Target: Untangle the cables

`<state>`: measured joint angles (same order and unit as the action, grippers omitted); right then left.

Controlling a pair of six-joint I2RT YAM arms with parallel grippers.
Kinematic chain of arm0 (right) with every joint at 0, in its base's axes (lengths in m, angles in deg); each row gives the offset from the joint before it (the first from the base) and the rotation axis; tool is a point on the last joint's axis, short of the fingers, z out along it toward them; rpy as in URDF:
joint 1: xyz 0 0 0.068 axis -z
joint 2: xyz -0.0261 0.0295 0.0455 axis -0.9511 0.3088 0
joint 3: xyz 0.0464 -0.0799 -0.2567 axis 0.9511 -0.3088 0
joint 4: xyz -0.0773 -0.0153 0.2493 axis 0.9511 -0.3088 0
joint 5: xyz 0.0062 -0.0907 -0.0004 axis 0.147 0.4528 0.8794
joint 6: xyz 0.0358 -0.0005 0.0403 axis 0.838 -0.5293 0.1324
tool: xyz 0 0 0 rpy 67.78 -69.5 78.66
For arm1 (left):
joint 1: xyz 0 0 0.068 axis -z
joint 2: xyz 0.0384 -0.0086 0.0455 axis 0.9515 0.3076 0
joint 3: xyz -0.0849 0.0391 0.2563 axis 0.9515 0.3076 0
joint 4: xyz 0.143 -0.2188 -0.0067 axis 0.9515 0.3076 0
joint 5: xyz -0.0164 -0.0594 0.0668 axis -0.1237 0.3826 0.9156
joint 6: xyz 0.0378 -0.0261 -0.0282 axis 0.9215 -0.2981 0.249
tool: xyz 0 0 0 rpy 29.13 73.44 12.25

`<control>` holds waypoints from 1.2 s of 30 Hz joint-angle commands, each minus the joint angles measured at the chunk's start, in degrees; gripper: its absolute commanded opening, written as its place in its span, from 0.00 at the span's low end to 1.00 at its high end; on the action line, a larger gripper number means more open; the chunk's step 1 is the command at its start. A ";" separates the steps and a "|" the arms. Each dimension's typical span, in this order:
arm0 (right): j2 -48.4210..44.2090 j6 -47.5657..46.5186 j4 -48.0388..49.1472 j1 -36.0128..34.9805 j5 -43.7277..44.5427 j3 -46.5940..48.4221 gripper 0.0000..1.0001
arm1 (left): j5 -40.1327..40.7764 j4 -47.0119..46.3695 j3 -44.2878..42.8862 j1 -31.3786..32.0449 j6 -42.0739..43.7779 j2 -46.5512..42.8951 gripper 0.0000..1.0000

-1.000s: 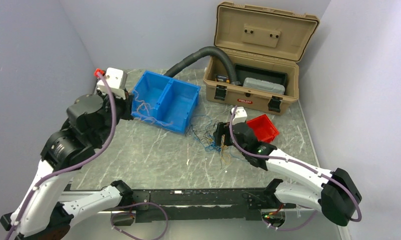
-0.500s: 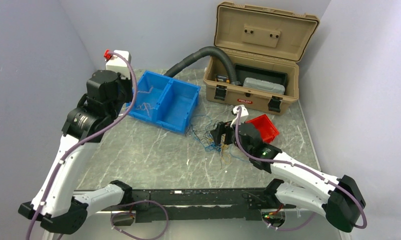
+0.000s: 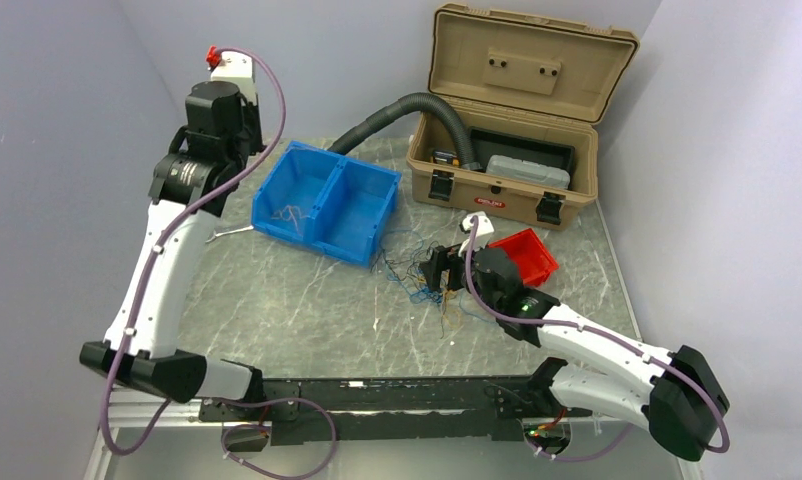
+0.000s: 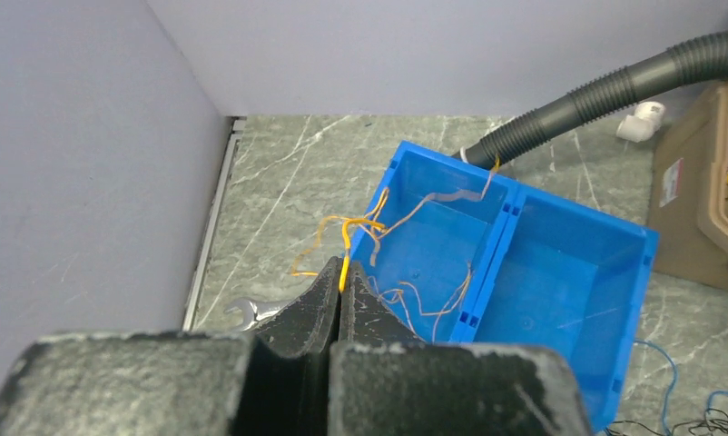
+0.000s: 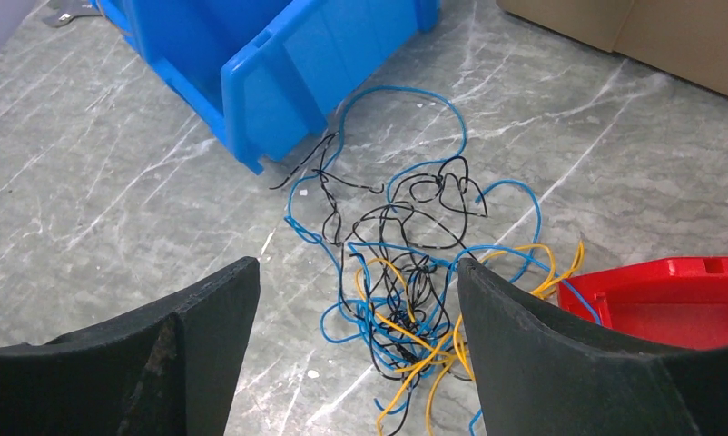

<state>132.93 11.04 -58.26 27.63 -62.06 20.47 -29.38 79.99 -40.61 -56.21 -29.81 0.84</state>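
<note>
A tangle of thin blue, black and yellow cables [image 5: 406, 272] lies on the marble table between the blue bin and the red tray, also visible from above as the tangle [image 3: 413, 266]. My right gripper [image 5: 358, 265] hangs open just above it, one finger on each side, touching nothing. My left gripper [image 4: 342, 277] is shut on one yellow cable [image 4: 345, 250], held high over the left end of the blue bin [image 4: 515, 195]. That cable trails down across the bin's rim. Several loose yellowish cables [image 4: 433, 295] lie in the bin's left compartment [image 3: 289, 213].
The two-compartment blue bin [image 3: 372, 215] stands at the back left. An open tan toolbox [image 3: 507, 195] is at the back right, with a black corrugated hose [image 3: 397, 108] running into it. A red tray [image 3: 529, 255] sits by the right gripper. A wrench [image 3: 227, 233] lies left of the bin.
The left arm has swung toward the back wall with the yellow cable pinched in it. The right gripper has widened a little and barely shifted over the tangle.
</note>
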 commanded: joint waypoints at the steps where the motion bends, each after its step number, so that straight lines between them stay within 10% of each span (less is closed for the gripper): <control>1: 0.67 -0.57 3.57 0.00 -0.62 -0.02 0.82 | -0.76 -2.08 -3.54 -2.06 -0.05 4.02 0.00; 29: -1.69 -0.35 1.73 0.04 -0.06 -0.54 0.82 | -10.92 -14.13 9.63 -5.38 -14.50 18.06 0.00; 36: -1.13 -0.59 1.19 0.00 -0.02 0.18 0.82 | 0.67 -10.40 4.13 -3.60 -9.28 14.10 0.00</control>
<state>132.39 10.82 -57.21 27.63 -62.41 19.85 -34.87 69.50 -31.19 -60.67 -42.37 20.23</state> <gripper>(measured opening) 0.823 0.012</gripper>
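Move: The yellow cable is already pinched in my left hand, and I take it to the blue bin's left compartment, some 18 cm ahead, 5 cm to the right and about 38 cm below. The bin's right compartment is about 15 cm ahead and 17 cm to the right; the wrench lies roughly 10 cm ahead and 11 cm left, both down near the table. From my right hand, the left compartment is about 30 cm ahead, 31 cm left and 12 cm below. My left hand sinks nearly 20 cm and reaches about 10 cm forward towards the left compartment, going mostly forward at first and then steeply down, before easing up a centimetre or so. I tip the fingers some 17 degrees further down with a slight roll, and keep them shut on the yellow cable. ##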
